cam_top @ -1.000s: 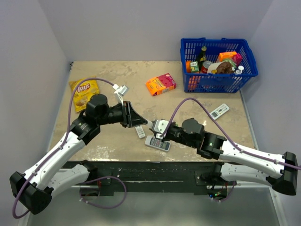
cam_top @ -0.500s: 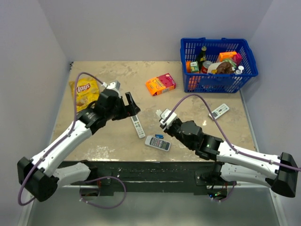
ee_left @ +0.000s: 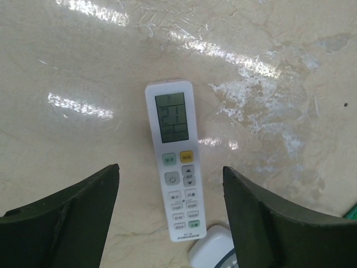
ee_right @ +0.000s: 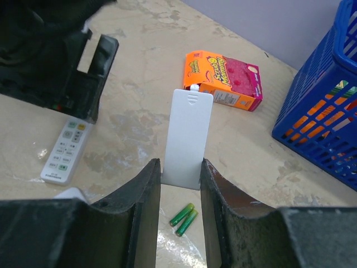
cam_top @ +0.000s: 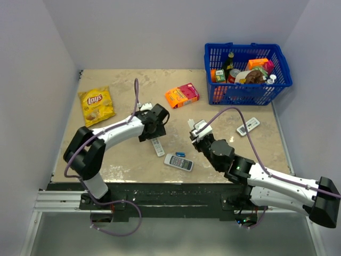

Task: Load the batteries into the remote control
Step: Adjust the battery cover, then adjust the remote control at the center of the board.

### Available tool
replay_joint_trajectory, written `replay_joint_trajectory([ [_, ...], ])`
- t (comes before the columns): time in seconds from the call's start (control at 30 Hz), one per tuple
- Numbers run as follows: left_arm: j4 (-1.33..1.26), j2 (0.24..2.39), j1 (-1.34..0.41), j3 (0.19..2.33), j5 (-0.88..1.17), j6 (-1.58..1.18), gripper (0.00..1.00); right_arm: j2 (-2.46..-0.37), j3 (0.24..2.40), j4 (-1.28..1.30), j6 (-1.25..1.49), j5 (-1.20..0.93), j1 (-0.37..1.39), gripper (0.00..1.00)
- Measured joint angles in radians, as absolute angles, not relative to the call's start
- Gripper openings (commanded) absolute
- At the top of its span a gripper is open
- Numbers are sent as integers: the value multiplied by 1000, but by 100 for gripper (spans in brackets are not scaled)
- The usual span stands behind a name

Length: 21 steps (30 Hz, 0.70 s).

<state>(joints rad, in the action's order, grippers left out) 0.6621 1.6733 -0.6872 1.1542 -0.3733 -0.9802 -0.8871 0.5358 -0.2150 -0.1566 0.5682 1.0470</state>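
Observation:
The slim white remote control [cam_top: 248,126] lies at the right of the table, just below the basket, with no gripper on it. The batteries lie below my right gripper. My right gripper [ee_right: 180,163] is shut on the near end of a flat plain white cover piece [ee_right: 187,134] that has an arrow and a small tab at its far end; it is held above the table [cam_top: 198,129]. My left gripper [ee_left: 170,169] hangs open right above a white remote with a display [ee_left: 175,162], touching nothing.
A grey-white remote with button rows [cam_top: 178,162] and a small blue item [cam_top: 180,154] lie near the front. Two green cells [ee_right: 183,219] lie under my right gripper. An orange box [cam_top: 181,95], a chips bag [cam_top: 96,105] and a full blue basket [cam_top: 221,95] stand farther back.
My left gripper has opened and come down over the display remote now lying on the table. My right gripper has moved right from the grey-white remote, still holding the white piece.

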Motion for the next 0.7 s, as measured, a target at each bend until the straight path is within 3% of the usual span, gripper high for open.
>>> replay_joint_trajectory([
  [0.5,722,1892,-730,1248,-406,-1168,46,-828,501,-255,-136,566,1033,4],
  [0.6,725,1892,-730,1249,-406,-1176,32,-822,500,-255,-134,562,1033,4],
  [0.7,723,1891,-733,1246,-407,-1185,12,-819,500,-254,-131,558,1032,4],
])
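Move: The remote control lies face up on the table almost under the left hand, its middle about 1 cm ahead, 2 cm to the right and 5 cm below. The grey remote lies some 11 cm back and 14 cm to the right of the left hand, the blue batteries about 6 cm back and 15 cm to its right, both roughly 6 cm below. From the right hand, the remote control is about 8 cm ahead, 18 cm left and 21 cm down. The left fingers close onto the two long sides of the remote control near its middle, just about the upper buttons, and pinch it by the end. The hand sinks about 5 cm onto it with a small shift to the right, turning slightly counter-clockwise, and then stays down while the fingers finish closing. The right hand keeps its grip on the white battery cover and eases up about 1 cm. ##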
